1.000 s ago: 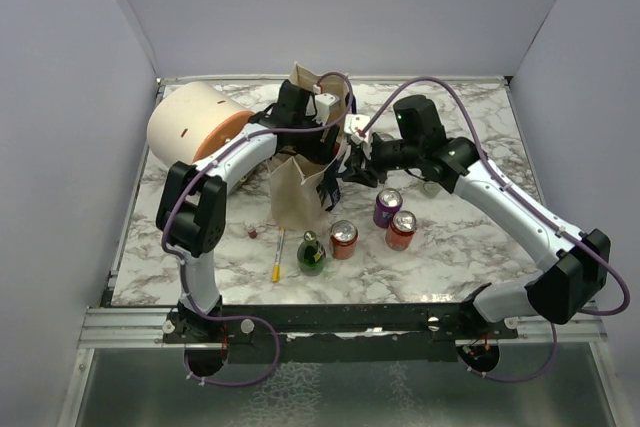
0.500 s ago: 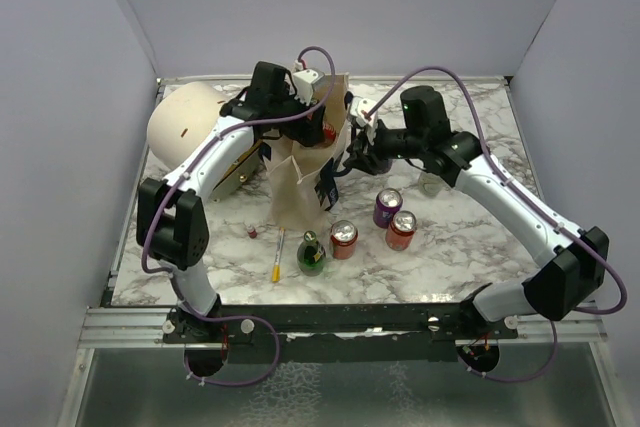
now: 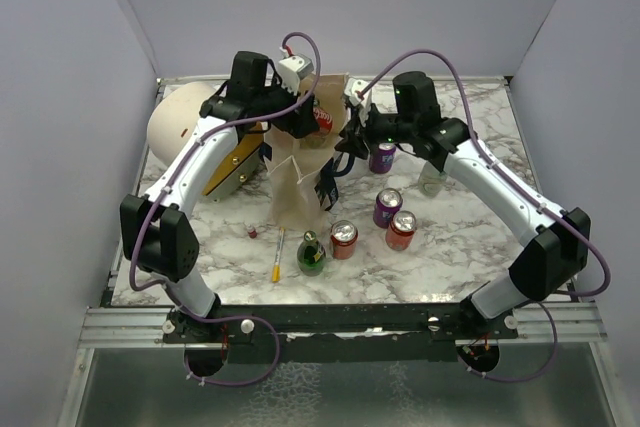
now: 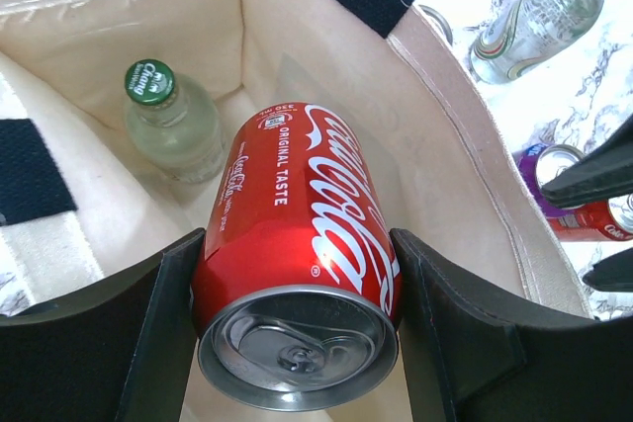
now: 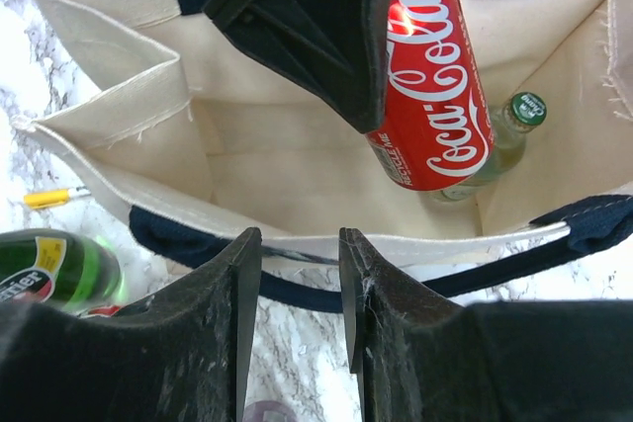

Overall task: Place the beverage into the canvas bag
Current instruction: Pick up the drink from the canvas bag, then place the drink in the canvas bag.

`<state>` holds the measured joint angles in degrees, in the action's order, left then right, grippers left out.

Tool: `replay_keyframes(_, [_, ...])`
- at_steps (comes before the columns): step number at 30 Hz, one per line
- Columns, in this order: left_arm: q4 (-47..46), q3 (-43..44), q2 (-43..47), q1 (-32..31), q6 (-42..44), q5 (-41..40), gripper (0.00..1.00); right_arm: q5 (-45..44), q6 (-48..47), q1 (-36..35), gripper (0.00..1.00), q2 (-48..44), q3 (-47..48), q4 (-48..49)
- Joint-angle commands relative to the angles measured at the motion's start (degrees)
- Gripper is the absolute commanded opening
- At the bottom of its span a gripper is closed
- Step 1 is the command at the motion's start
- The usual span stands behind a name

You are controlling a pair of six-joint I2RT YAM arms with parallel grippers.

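Note:
My left gripper (image 3: 316, 119) is shut on a red Coca-Cola can (image 4: 302, 234), held lying tilted in the open mouth of the cream canvas bag (image 3: 295, 197). From the right wrist the can (image 5: 435, 86) hangs inside the bag's walls (image 5: 277, 155), above a green-capped glass bottle (image 5: 514, 126) standing on the bag's floor. My right gripper (image 5: 295, 244) is at the bag's right rim, jaws apart. The rim and a navy handle (image 5: 584, 219) cross the gap between them. Nothing is pinched.
A cream-and-orange drum (image 3: 185, 127) lies left of the bag. On the marble are two purple cans (image 3: 383, 155) (image 3: 387, 207), two red cans (image 3: 401, 230) (image 3: 343, 239), a green bottle (image 3: 311, 253), a yellow pen (image 3: 277, 257) and a clear bottle (image 4: 534, 22).
My left arm has swung back and to the left, bringing the can over the bag's mouth. The right gripper has moved farther back along the bag's right rim, uncovering a purple can.

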<state>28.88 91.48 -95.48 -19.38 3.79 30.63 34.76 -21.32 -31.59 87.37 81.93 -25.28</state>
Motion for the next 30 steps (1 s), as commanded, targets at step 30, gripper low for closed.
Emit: replay_keyframes(30, [4.63,9.43,-5.69,-3.81,2.29,-12.7,0.0,-22.06,23.11,2.5,0.64,8.46,14.26,2.11])
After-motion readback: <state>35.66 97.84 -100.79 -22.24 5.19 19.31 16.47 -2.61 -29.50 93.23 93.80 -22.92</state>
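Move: The Coke can is already pinched in the left hand over the bag's mouth; the clear bottle inside the bag stands about 10 cm ahead of that hand and some 14 cm below, with no sideways offset. From the right hand, the far handle patch on the bag's right rim lies roughly 11 cm ahead, 2 cm left and 4 cm lower. The purple can stands some 9 cm ahead, 11 cm right and 21 cm down. The Coke can, still gripped by the left hand, rises about 2 cm, then is lowered some 4 to 5 cm back into the bag towards the clear bottle, shifting slightly forward. Meanwhile the right hand travels about 8 cm forward along the bag's right rim and 4 cm up, turning some 25 degrees clockwise and spreading its fingers towards the far handle patch. ##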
